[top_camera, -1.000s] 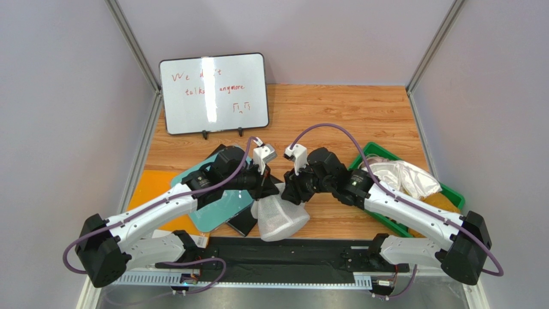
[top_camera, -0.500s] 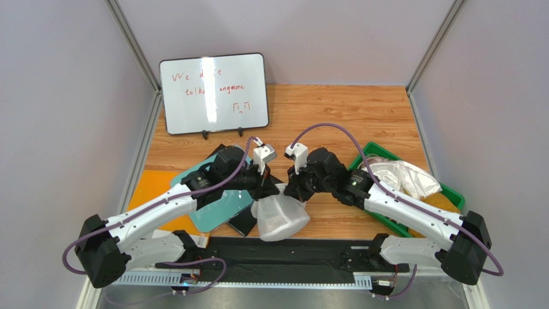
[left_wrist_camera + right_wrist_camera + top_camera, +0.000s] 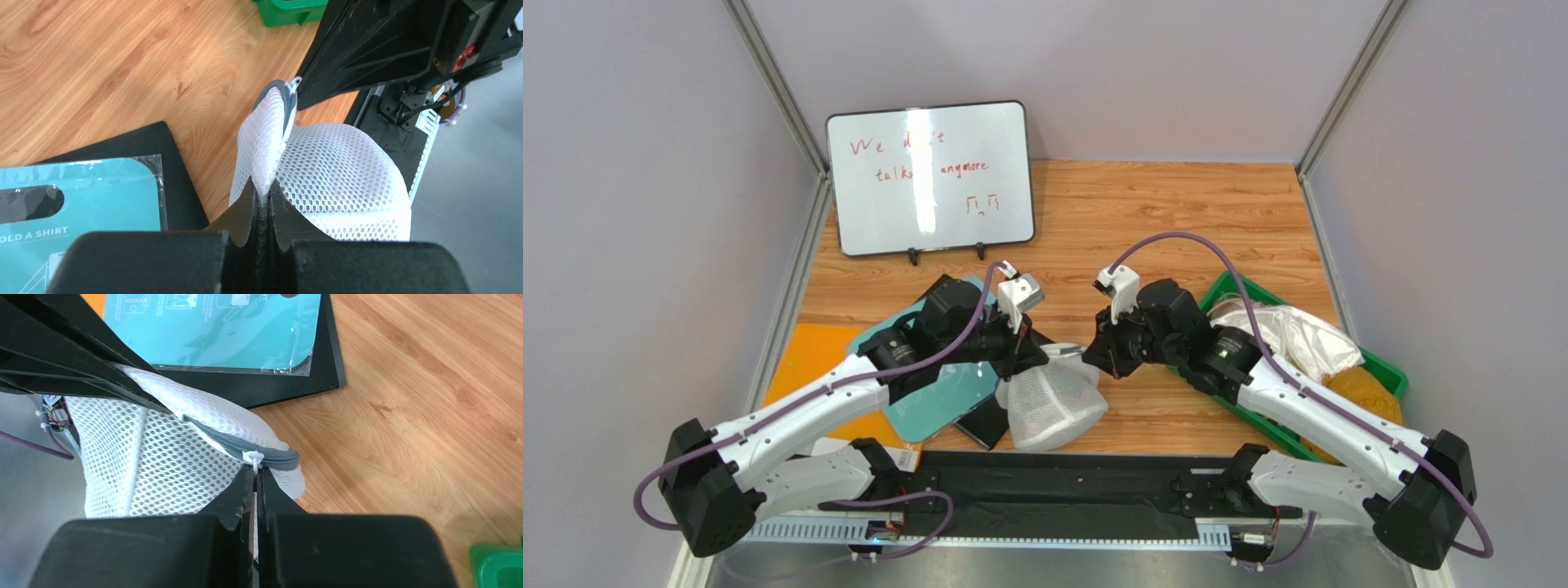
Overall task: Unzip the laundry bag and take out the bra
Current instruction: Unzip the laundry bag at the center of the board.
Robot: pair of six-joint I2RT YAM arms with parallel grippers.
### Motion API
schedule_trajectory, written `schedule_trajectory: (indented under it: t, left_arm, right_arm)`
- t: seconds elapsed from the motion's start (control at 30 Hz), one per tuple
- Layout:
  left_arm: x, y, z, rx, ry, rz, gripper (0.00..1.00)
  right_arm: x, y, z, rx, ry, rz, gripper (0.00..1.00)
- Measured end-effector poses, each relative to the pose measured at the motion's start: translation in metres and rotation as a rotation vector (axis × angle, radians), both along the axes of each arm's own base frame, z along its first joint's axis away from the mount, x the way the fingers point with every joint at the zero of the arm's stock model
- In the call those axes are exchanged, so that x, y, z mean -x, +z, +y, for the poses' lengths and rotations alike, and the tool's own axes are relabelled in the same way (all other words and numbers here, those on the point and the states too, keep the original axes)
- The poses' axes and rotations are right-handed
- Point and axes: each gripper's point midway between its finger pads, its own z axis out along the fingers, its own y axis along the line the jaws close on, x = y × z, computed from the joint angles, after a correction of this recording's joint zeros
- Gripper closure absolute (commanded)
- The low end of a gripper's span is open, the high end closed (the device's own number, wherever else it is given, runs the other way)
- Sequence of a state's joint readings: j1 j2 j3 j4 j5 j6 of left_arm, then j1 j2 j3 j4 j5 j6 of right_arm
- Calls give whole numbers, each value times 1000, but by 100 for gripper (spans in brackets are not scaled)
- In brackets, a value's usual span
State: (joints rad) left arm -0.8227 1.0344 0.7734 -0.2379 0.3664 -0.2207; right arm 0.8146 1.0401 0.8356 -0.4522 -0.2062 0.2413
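Note:
The laundry bag (image 3: 1053,402) is a white mesh pouch with a grey zip rim, held up between both arms near the table's front edge. My left gripper (image 3: 1030,363) is shut on a fold of its mesh (image 3: 270,147). My right gripper (image 3: 1085,358) is shut on the white zip pull (image 3: 252,458), which sits at the grey rim (image 3: 270,456). The bag also shows in the right wrist view (image 3: 153,465). The bra is hidden from every view.
A teal packet (image 3: 946,386) lies on a black board (image 3: 983,423) left of the bag. A green bin (image 3: 1308,392) with white cloth (image 3: 1290,333) stands at right. A whiteboard (image 3: 930,178) stands at the back. An orange mat (image 3: 808,368) lies far left.
My right gripper has moved right, away from the left one, drawing the zip pull along the rim. The bag has shifted slightly and hangs a little higher.

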Motion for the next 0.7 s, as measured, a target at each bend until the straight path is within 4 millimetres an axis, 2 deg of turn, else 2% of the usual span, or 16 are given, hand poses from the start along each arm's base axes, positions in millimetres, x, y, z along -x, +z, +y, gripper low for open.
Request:
schedule_trajectory:
  t: [0.1,0.17,0.2,0.23,0.27,0.3,0.4,0.6,0.7]
  left_arm:
    - [0,-2,2,-14,3,-1,100]
    - [0,-4,4,-24,3,-2,80]
    - [0,-5,4,-28,3,-3,65]
    - [0,-6,5,-31,2,-4,44]
    - [1,-6,5,-37,-2,-8,38]
    - [1,-7,6,-41,-4,-4,27]
    - [3,-2,6,-46,-9,3,24]
    - [-2,42,-10,46,-46,-49,24]
    - [-3,50,-20,79,-77,-52,24]
  right_arm:
    - [1,-6,-4,9,-10,16,100]
    - [3,-10,-5,14,-9,29,100]
    - [3,-11,-4,14,-8,32,100]
    - [4,-11,-4,12,-6,37,100]
    - [5,-11,-4,9,-7,42,100]
    - [5,-12,-4,7,-7,46,100]
    - [7,-12,-3,-1,-8,63,100]
    - [14,-7,0,-36,8,81,100]
    - [19,-7,2,-47,20,86,100]
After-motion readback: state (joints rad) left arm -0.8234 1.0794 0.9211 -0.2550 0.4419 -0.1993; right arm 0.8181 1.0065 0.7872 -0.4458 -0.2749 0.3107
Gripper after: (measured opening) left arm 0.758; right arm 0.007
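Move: The left fingers hold one end of the laundry bag, whose body hangs about 4 cm back, 2 cm right and 6 cm below them. The zipper pull sits some 7 cm to their right and 2 cm lower, and the teal board's middle lies 20 cm left and 8 cm ahead, on the table. From the right fingers, which grip the pull, the bag's body is some 5 cm left, 4 cm back and 5 cm down. Open the left gripper to about three quarters to let go of the bag's end, easing down slightly first, then lift it quickly about 5 cm, veering right over the bag towards the right gripper's side. Keep the right fingers shut on the zipper pull while drawing that hand back about 2 cm and slightly down. ##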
